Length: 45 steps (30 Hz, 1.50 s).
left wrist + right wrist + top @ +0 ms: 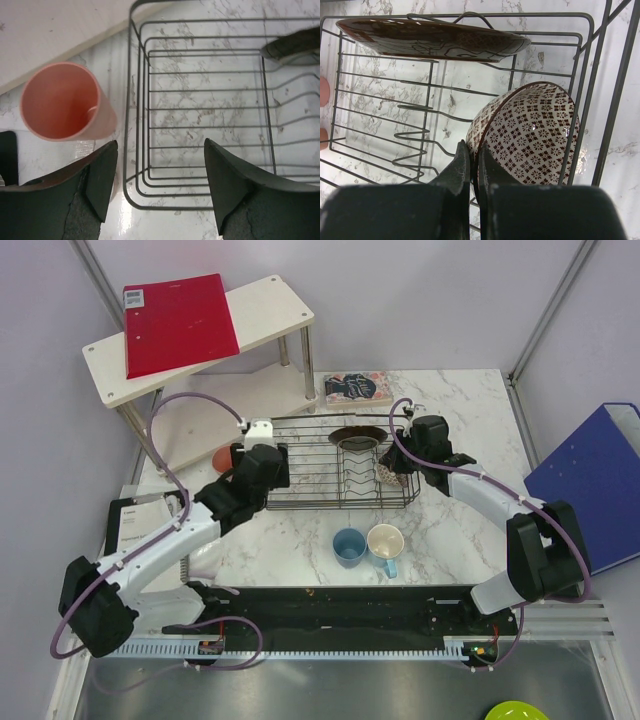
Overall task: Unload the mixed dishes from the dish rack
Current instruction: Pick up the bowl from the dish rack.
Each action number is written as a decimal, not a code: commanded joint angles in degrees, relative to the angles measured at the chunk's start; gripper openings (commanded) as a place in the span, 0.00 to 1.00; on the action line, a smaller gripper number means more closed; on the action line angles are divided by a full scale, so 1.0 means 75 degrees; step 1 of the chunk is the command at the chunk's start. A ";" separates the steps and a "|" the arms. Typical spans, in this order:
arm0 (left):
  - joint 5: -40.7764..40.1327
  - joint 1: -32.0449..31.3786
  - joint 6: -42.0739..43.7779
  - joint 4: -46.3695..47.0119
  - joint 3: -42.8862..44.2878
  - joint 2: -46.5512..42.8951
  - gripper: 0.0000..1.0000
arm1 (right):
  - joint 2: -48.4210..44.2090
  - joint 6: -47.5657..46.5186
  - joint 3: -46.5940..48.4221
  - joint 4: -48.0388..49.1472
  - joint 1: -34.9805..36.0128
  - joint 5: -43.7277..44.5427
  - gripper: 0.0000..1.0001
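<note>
The dish rack (310, 455) of dark wire stands mid-table. Inside it a dark red-brown plate (358, 433) (435, 37) leans at the far side. A red-patterned bowl (388, 476) (535, 132) stands on edge in the right corner. My right gripper (405, 475) (474, 155) is shut on the bowl's rim, one finger inside and one outside. My left gripper (262, 447) (160, 170) hangs open over the rack's left corner (177, 208), holding nothing. The salmon-pink tumbler (222, 458) (65, 102) sits just outside the rack's left side. A blue cup (349, 546) and a light-blue mug (385, 543) stand on the marble in front of the rack.
A white two-tier shelf (270, 310) with a red folder (180, 325) stands at the back left. A book (357, 388) lies behind the rack. A blue binder (595, 480) is at the right edge, a printed sheet (140, 525) at the left, a lime-green dish (515, 710) near bottom right.
</note>
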 commanded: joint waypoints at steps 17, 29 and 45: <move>0.0507 0.1524 -0.1142 -0.0199 0.0341 0.1491 0.64 | 0.0065 -0.0272 -0.0225 0.0128 0.0027 0.0263 0.00; 0.0917 0.1630 -0.1247 -0.0187 0.0259 0.1961 0.20 | 0.0100 -0.0249 -0.0283 0.0198 0.0039 0.0216 0.00; 0.1046 0.1630 -0.1493 -0.0187 0.0154 0.1797 0.02 | -0.1140 0.0032 0.0044 -0.0259 0.0016 -0.0335 0.00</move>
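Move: About 5 cm to the left hand's left, 3 cm ahead and 7 cm lower, the dish rack's left rim is the spot it goes for. Beyond the rim stand the big pink cup, some 12 cm left and 6 cm ahead of the hand, and the small pink mug, about 11 cm left and 4 cm back, both about 12 cm lower. The right hand already pinches the bowl's edge; the bowl's middle lies roughly 4 cm right, 2 cm ahead and 5 cm lower. Swinging left about 5 cm and a little forward, the left hand then sinks some 7 cm onto the rack's left rim. Its wrist tips down and turns roughly 10 degrees counter-clockwise, and the open fingers shut around the rim wire. The right hand keeps its pinch on the bowl's edge, almost still, easing back barely 1 cm at the last. ##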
